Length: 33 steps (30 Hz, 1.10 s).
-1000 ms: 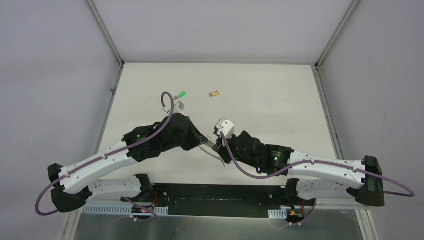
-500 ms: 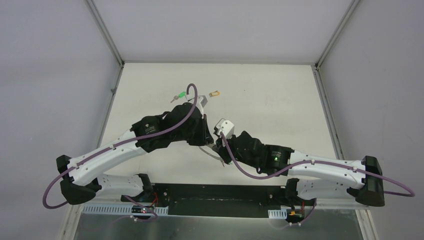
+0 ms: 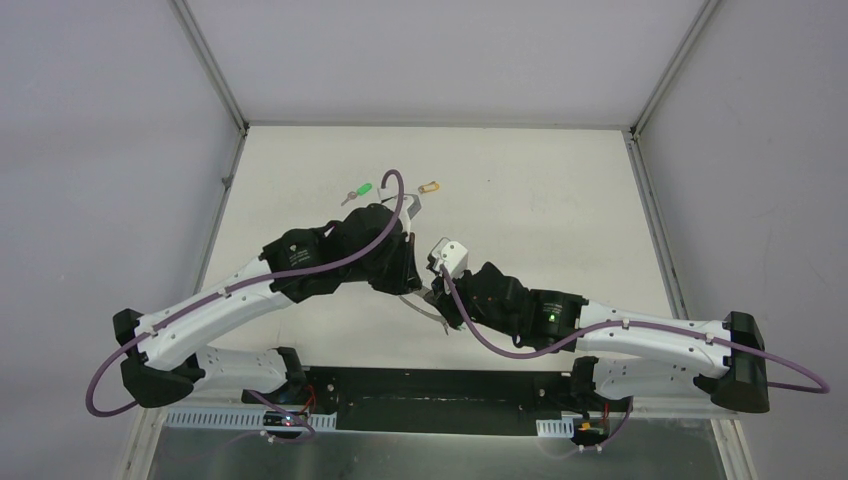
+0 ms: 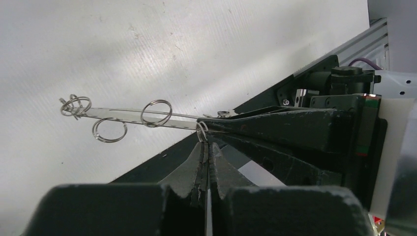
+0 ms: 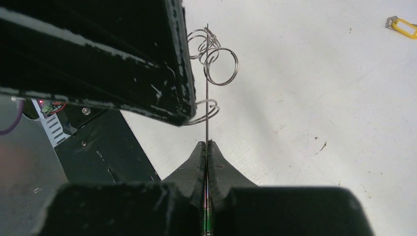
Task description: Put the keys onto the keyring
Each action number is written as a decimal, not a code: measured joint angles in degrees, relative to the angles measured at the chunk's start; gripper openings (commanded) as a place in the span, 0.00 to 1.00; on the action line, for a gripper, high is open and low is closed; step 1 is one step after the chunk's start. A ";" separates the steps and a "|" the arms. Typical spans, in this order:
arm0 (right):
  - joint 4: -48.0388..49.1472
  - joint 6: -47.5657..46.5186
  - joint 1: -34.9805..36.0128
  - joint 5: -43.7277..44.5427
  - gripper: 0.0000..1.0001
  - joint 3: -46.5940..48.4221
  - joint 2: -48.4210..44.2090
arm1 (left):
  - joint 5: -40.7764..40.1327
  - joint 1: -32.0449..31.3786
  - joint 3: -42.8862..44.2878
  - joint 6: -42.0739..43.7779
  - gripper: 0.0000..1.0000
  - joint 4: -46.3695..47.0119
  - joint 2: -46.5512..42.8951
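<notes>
The keyring (image 4: 123,114) is a thin flat metal strip carrying several small wire rings, held above the table. My right gripper (image 5: 206,143) is shut on one end of the strip, which shows edge-on as a line with the rings (image 5: 221,66) further along. My left gripper (image 4: 206,145) is shut on a small ring (image 4: 201,132) at that same end, close against the right gripper's black fingers (image 4: 285,123). The green key (image 3: 363,189) and the yellow key (image 3: 430,186) lie loose on the table beyond both grippers. The yellow key (image 5: 404,27) also shows in the right wrist view.
The white table (image 3: 540,220) is walled by grey panels on three sides. A black base plate (image 3: 430,385) runs along the near edge between the arm bases. The left arm's purple cable (image 3: 395,190) loops up close to the green key.
The left wrist has swung up and to the right toward the keys, its cable loop moving with it. Most of that happened in the first half second. The right arm has not moved.
</notes>
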 measured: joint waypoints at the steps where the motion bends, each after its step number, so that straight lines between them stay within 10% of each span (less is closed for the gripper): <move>1: 0.02 -0.02 0.00 0.00 0.00 0.00 0.00 | -0.46 0.00 0.02 0.15 0.00 -0.46 -0.28; 24: 0.96 -0.02 0.00 -0.81 0.00 0.00 0.00 | -3.37 0.00 -5.09 2.69 0.00 1.99 -6.16; 33: 2.38 -0.15 0.02 -1.49 0.33 0.00 -0.11 | -3.43 0.00 -8.79 2.91 0.00 5.40 -9.40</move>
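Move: The left hand's shut fingertips are right at a small ring on the keyring's upper edge, no more than about 1 cm below the hand point. The keyring's ring cluster lies roughly 3 cm ahead, 5 cm left and 5 cm lower, and the green-tagged key some 6 cm back, 7 cm right and 8 cm lower. The right hand pinches the keyring, its middle about 2 cm left, 1 cm back and 4 cm below. Leftwards by about 2 cm, the left hand draws away from the right fingers with its own fingers shut, leaves the ring, then stays about there while tilting its fingertips up by some 5 to 10 degrees. The right hand eases up and left by roughly 1 cm and, at the very end, opens about a quarter, letting go of the keyring. ##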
